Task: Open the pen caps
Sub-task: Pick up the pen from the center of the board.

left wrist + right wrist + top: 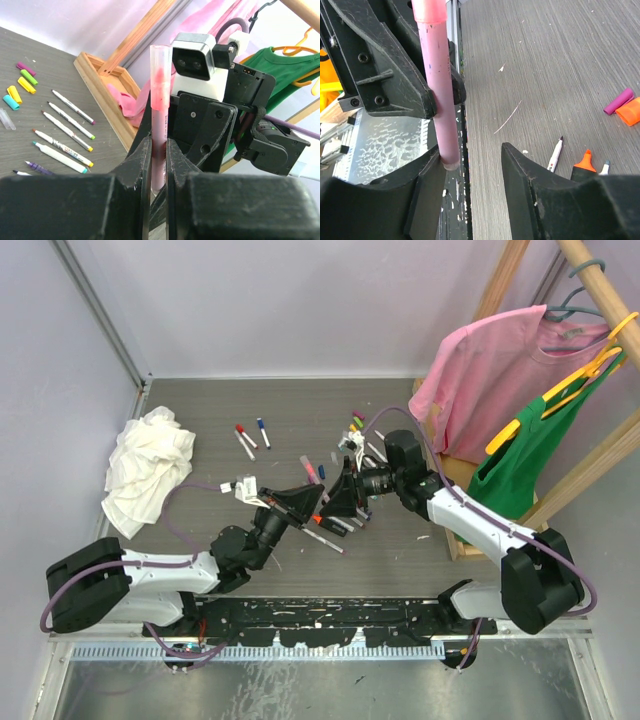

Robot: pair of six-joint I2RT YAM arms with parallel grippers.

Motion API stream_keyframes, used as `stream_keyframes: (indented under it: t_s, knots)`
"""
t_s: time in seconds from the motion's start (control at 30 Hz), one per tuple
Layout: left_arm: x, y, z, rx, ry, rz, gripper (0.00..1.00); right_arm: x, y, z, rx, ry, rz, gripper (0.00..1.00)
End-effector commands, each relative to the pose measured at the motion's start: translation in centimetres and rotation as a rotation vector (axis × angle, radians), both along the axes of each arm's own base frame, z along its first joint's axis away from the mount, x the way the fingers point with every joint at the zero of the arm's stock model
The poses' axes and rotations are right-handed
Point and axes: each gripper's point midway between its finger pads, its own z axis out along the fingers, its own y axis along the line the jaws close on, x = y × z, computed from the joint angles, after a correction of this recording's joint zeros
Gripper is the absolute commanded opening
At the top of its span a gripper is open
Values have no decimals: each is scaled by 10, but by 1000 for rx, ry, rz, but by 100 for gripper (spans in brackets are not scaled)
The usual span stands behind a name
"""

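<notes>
My left gripper (159, 142) is shut on a pink marker (159, 120) that stands up between its jaws. The marker's translucent pink pen cap (160, 75) sits on its tip. My right gripper (472, 152) faces it, open. The plain end of the marker (442, 125) is by the right gripper's left finger (420, 190), and the other finger stands well apart from it. In the top view both grippers meet over the table's middle, the left one (303, 500) and the right one (340, 497). Several loose caps (22, 85) lie on the table, and so do a purple one (618, 101) and an orange one (630, 111).
Several uncapped white pens (65, 130) lie in a row beside the wooden rack base (100, 80). Two capped pens, red (243, 440) and blue (263, 432), lie further back. A white rag (148, 468) sits at the left. Pink (490, 380) and green (530, 455) shirts hang at the right.
</notes>
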Motion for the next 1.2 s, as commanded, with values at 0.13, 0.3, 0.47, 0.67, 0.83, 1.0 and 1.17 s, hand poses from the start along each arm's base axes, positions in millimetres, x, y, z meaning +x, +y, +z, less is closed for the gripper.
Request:
stream_keyframes:
  t_s: [0.13,0.3,0.47,0.67,0.83,1.0,1.17]
  knots:
    - [-7,-3,28,-76,-44,-36,0,0,3,21,39,-81,22,50]
    - [-5,-8,23,-60,-39,-42,0,-5,3,29,63,-74,43,51]
    - [-4,-11,16,-27,-38,-39,0,-5,3,31,68,-67,43,50]
    - [-3,-13,13,-7,-41,-36,0,-1,4,29,57,-51,18,48]
    - [-2,-12,13,2,-46,-31,0,1,4,27,50,-41,10,44]
    - [0,-15,1,34,-36,-22,0,1,4,27,49,-36,10,31]
    - [1,-15,-2,48,-38,-15,0,0,5,26,47,-28,16,17]
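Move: The pink pen is upright in the left fingers, its clear cap on top. The open right fingertips await it about 5 cm below the left hand, 2 cm to its right and 1 cm back. From the right hand, the pen's middle is roughly 7 cm up, 2 cm ahead and 2 cm left. On the table about 19 cm below the right hand, the orange highlighter lies some 3 cm ahead and 1 cm right, the white pen straight below. The right fingers close around the pen's lower end, taking it between their pads just under the left grip. The left hand keeps its hold and lowers the pen about 2 cm, easing 1.5 cm to the right into the open right gripper, with a pause partway. The right hand draws back a mere half centimetre before its fingers shut. ##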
